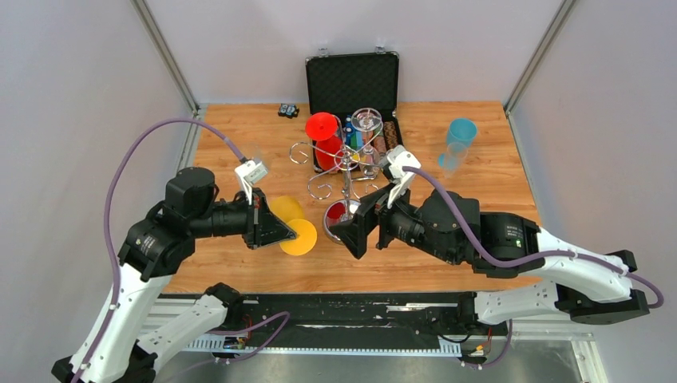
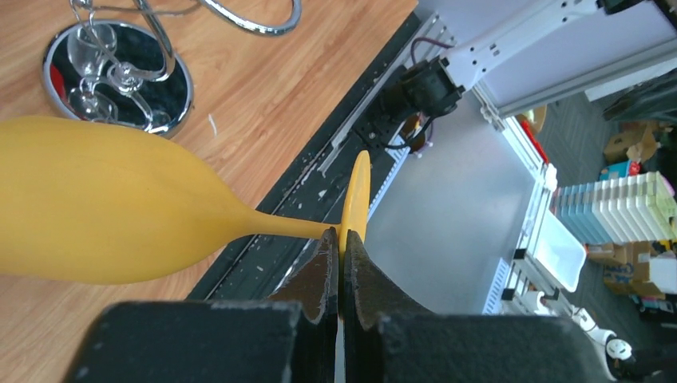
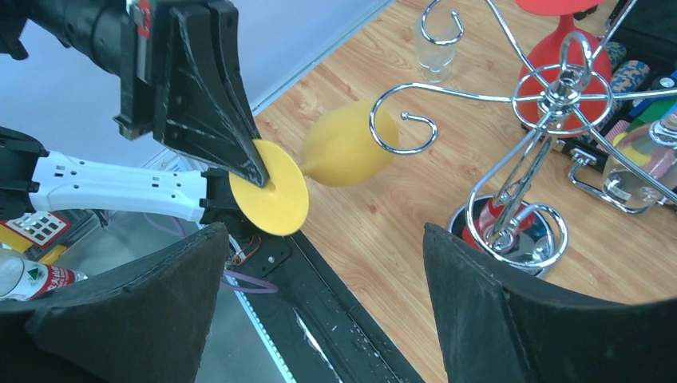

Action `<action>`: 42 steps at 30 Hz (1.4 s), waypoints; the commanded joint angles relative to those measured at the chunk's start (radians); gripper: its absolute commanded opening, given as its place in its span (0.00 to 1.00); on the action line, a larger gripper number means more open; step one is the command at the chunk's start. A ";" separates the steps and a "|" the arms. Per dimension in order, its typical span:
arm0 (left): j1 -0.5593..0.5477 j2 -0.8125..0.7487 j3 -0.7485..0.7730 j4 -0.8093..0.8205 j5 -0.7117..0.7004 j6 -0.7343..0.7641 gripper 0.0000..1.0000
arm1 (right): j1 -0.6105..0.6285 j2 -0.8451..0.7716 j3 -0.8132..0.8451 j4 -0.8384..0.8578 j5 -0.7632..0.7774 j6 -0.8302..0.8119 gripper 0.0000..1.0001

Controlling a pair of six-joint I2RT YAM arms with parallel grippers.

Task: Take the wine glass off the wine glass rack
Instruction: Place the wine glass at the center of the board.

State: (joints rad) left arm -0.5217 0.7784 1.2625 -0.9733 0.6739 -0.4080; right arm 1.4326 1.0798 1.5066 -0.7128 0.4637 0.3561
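A yellow wine glass (image 1: 287,212) lies sideways in the air near the table's front edge, apart from the wine glass rack (image 1: 348,182). My left gripper (image 2: 341,247) is shut on the rim of its round foot (image 3: 271,199), with the bowl (image 2: 104,207) pointing toward the back of the table. The chrome rack's mirrored base (image 2: 120,76) stands mid-table. A red glass (image 1: 322,128) and a clear glass (image 1: 366,124) hang from its curled arms (image 3: 559,92). My right gripper (image 3: 323,231) stands wide open and empty beside the rack's base (image 3: 519,231), facing the yellow glass.
An open black chip case (image 1: 351,80) stands behind the rack. A blue glass (image 1: 459,140) sits on the table at the back right, and a small clear cup (image 3: 435,44) stands left of the rack. The table's black front rail (image 3: 351,319) runs just below both grippers.
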 commanded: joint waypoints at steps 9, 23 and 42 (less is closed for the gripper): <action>-0.230 0.001 -0.051 -0.015 -0.265 0.038 0.00 | -0.080 0.040 0.054 0.041 -0.126 0.014 0.89; -0.798 0.200 0.018 0.028 -0.748 -0.047 0.00 | -0.121 -0.055 -0.062 0.035 -0.180 0.109 0.89; -1.158 0.287 0.124 0.074 -1.096 -0.050 0.00 | -0.121 -0.285 -0.247 -0.024 -0.250 0.293 0.84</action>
State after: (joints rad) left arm -1.6444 1.0698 1.3361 -0.9752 -0.3458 -0.4870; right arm 1.3140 0.8246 1.2564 -0.7345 0.2398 0.5968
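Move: The left hand already holds the yellow wine glass by its foot, bowl hanging below and slightly ahead; the clear front middle of the table lies roughly 9 cm to its right, about level fore and aft, some 33 cm below. The rack base is about 12 cm ahead and 11 cm right, equally low; the hanging red glass is about 24 cm ahead and 6 cm right. From the open right hand, the yellow glass lies about 12 cm left, 4 cm ahead and 14 cm below. Keeping its pinch on the yellow glass's foot, the left hand carries it about 8 cm right and 7 cm back, towards the table's near edge; it sinks some 8 cm, then rises about 3, rolling and tipping up to swing the bowl forward. The right hand, open and empty, eases slightly forward-left, then retreats about 5 cm right and 4 cm down, tipping down about 15 degrees. ##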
